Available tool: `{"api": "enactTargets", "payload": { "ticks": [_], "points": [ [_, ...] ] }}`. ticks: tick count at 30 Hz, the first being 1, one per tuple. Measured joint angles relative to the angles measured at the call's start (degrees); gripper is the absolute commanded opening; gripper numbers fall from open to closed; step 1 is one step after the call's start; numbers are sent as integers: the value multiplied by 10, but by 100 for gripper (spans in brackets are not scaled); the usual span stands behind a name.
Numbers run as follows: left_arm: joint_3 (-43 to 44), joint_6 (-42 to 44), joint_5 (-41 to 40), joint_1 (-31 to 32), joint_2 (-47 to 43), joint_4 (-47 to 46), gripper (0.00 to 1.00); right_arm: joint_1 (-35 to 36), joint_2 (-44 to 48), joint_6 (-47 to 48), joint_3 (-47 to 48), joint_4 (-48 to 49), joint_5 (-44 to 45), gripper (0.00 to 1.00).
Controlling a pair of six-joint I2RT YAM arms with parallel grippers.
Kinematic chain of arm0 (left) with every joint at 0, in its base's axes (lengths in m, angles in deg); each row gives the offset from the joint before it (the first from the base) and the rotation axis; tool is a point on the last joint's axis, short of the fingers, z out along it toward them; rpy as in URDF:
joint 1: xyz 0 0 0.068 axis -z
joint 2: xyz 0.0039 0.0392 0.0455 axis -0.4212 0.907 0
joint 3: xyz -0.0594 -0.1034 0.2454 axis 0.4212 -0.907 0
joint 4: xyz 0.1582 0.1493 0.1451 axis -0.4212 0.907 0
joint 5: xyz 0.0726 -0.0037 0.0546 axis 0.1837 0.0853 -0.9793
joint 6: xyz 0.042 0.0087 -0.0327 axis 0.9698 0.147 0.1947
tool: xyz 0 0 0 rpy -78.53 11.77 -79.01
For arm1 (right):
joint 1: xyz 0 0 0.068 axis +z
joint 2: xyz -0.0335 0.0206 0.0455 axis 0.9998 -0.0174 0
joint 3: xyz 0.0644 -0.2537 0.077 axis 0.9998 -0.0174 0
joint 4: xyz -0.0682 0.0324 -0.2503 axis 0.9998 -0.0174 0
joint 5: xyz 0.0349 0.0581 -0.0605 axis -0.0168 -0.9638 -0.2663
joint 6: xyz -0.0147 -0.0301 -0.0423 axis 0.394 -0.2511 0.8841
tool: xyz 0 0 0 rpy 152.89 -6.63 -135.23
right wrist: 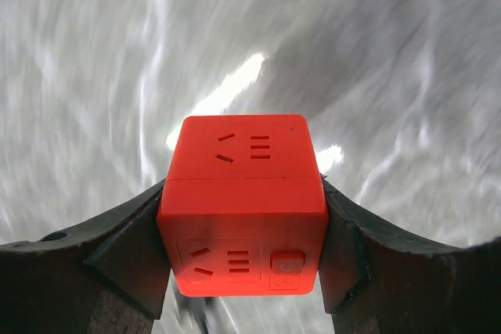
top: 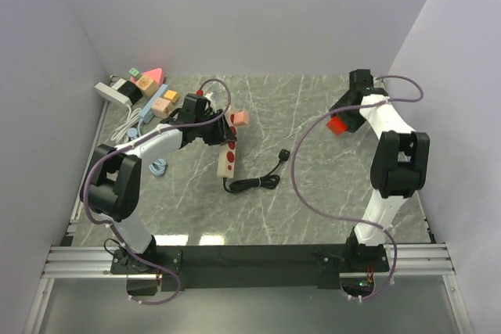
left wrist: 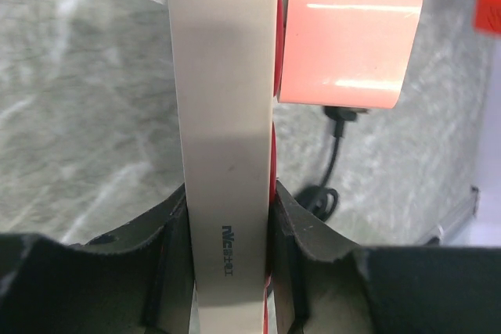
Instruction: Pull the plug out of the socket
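My left gripper (left wrist: pixel 228 202) is shut on the far half of the cream power strip, the socket (left wrist: pixel 227 107), gripping it across its narrow sides, at the centre left of the table (top: pixel 228 156). A pink block (left wrist: pixel 348 43) sits plugged in on the strip's red face at its far end (top: pixel 241 118). At the right, well away from the strip, my right gripper (right wrist: pixel 243 187) is shut on a red cube-shaped plug (right wrist: pixel 243 213) (top: pixel 338 124), which has outlet faces and a small button. The cube's pins are hidden.
The strip's black cord (top: pixel 254 183) coils on the marble table (top: pixel 337 193) and ends in a black plug (top: pixel 285 154). Toy blocks (top: pixel 153 87) and a white power strip (top: pixel 113 91) lie at the back left. A small blue object (top: pixel 159 167) lies beside the left arm. Walls close in both sides.
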Motion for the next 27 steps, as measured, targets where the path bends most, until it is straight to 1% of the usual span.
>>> {"api": "enactTargets", "payload": {
  "ticks": [5,10,11,12,13,14,15,16,17,19,20,21,24,27],
  "points": [
    [-16,4,41,0,-1,-9,1,-56,-73,-85,44,36,27,0],
    [-25,4,68,2,-1,-7,1,-87,-128,-164,61,105,31,0],
    [-25,4,72,4,-1,-8,1,-91,-141,-177,69,115,31,2],
    [-25,4,77,6,-1,-9,1,-94,-153,-192,75,129,29,6],
    [-25,4,81,7,-1,-9,0,-98,-162,-204,83,143,27,16],
    [-25,4,84,9,-1,-8,1,-101,-169,-214,88,156,25,23],
    [-25,4,87,11,-1,-9,1,-105,-179,-229,92,178,20,35],
    [-24,4,88,14,-1,-9,1,-108,-187,-242,93,198,12,56],
    [-24,4,91,16,-1,-9,1,-111,-191,-253,94,210,5,64],
    [-24,4,94,21,-1,-8,1,-120,-204,-271,104,227,-11,76],
    [-24,4,96,23,0,-8,1,-125,-215,-278,114,235,-21,88],
    [-24,4,96,24,0,-8,1,-130,-224,-285,122,246,-35,91],
    [-18,4,100,27,8,-8,1,-145,-231,-290,125,267,-71,94],
    [-15,4,100,28,20,-8,1,-155,-209,-284,107,283,-101,95]
  ]
}}
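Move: The right hand already holds the red cube plug. Its set-down spot, on bare table at the far right, lies about 14 cm ahead, 11 cm to its right and 6 cm down; the black cable plug is roughly 14 cm back and 20 cm left of this hand, some 8 cm lower. From the left hand, still gripping the socket strip, that spot is some 18 cm ahead and 50 cm right, and the pink cube plug about 7 cm ahead and 5 cm right, near hand height. The right hand carries the red cube plug outward and to the right, some 14 cm forward and 11 cm right while sinking about 4.5 cm and turning about 30 degrees clockwise with the fingers tipping outward, then opens near the end of the reach to let go of the cube on the table and starts to rise. Meanwhile the left hand keeps its grip on the socket strip and draws it back about 4 cm and 3 cm to the right, with a slight clockwise turn, the pink cube plug still on it. ##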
